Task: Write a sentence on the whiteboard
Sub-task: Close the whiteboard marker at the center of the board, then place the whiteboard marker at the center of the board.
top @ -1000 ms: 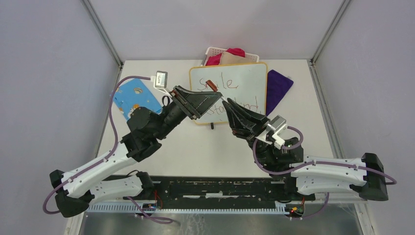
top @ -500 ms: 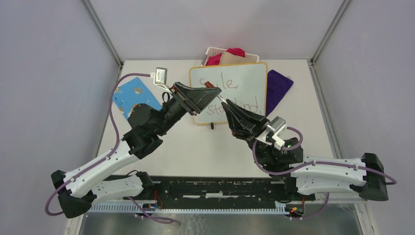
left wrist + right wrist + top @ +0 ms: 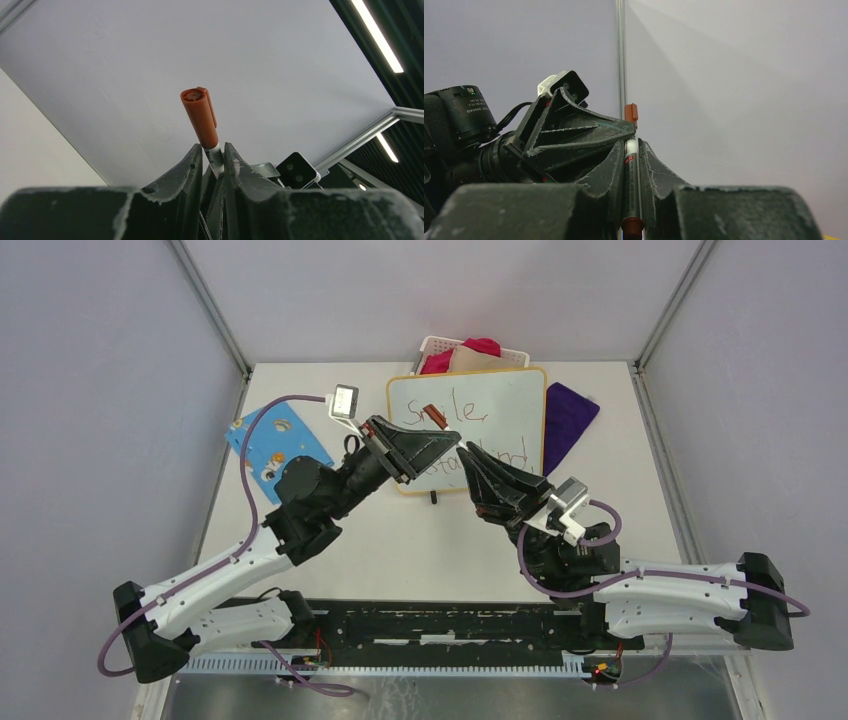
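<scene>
The whiteboard (image 3: 505, 390) lies at the back middle of the table. The sentence (image 3: 470, 411) is on it in red, "Smile," above "stay kind", partly hidden by the arms. My right gripper (image 3: 466, 450) hovers over the board's near edge, shut on a white marker (image 3: 631, 185). The marker's orange-red cap (image 3: 432, 413) points up and away. My left gripper (image 3: 447, 437) meets it from the left, fingers shut round the marker (image 3: 215, 155) just below the cap (image 3: 200, 117). In the right wrist view the left gripper (image 3: 574, 135) fills the left side.
A white basket (image 3: 432, 343) holding pink and beige cloths stands behind the whiteboard. A purple cloth (image 3: 568, 415) lies to its right. A blue sheet printed with pictures (image 3: 275, 440) lies at the left, by the left arm's cable.
The left gripper has swung in toward the marker and narrowed its jaws round it just under the cap. The right gripper and marker have stayed still.
</scene>
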Action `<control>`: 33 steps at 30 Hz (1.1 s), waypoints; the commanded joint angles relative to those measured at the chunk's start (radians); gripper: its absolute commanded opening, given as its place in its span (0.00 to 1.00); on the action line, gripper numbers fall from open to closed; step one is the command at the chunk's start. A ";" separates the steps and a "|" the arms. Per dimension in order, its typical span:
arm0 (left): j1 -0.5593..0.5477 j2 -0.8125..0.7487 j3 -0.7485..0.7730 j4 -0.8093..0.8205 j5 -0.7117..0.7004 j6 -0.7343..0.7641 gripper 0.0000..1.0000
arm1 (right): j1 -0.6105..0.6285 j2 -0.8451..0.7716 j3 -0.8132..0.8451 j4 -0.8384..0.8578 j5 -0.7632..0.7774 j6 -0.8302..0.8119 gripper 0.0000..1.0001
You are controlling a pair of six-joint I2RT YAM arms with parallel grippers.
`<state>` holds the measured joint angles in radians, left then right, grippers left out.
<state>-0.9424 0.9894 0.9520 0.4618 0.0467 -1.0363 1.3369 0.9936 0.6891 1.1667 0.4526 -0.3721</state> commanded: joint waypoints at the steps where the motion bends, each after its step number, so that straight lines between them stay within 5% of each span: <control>1: 0.004 -0.009 0.001 0.070 0.010 -0.036 0.25 | 0.000 -0.019 -0.008 0.048 0.009 -0.004 0.00; 6: 0.004 -0.020 -0.001 0.061 -0.007 -0.025 0.04 | -0.001 -0.027 -0.013 0.031 0.000 -0.004 0.00; 11: 0.005 -0.037 0.001 0.037 -0.034 -0.006 0.02 | 0.000 -0.045 -0.017 -0.014 -0.012 0.000 0.01; 18: 0.005 -0.072 0.017 -0.028 -0.096 0.060 0.02 | -0.001 -0.078 0.025 -0.204 -0.041 0.000 0.43; 27: 0.005 -0.092 0.345 -0.729 -0.249 0.491 0.02 | -0.001 -0.227 0.075 -0.734 -0.031 0.002 0.61; 33: 0.005 -0.102 0.388 -1.070 -0.445 0.588 0.02 | -0.001 -0.328 -0.025 -0.868 0.072 0.049 0.64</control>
<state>-0.9386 0.8898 1.3148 -0.2939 -0.2291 -0.5995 1.3369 0.7158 0.7086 0.4480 0.4484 -0.3599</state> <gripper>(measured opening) 0.055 0.642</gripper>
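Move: The capped marker stands between the hands, cap up: its middle is about 2 cm right of, 1 cm back from and 2 cm below the left hand, and about 1 cm left of and 1 cm above the right hand, which holds it. From the left hand, the whiteboard's middle is some 25 cm ahead, 2 cm right and 45 cm down; the blue cloth lies some 22 cm ahead, 33 cm left and equally low. The marker is taken over: the left fingers, partly open around it, pinch it just below the cap while the right hand keeps its hold. Then the right fingers open and let go, sinking about 6 cm and tipping downward, while the left hand carries the marker some 8 cm left and a little forward, its fingers levelling out and swinging counter-clockwise. ##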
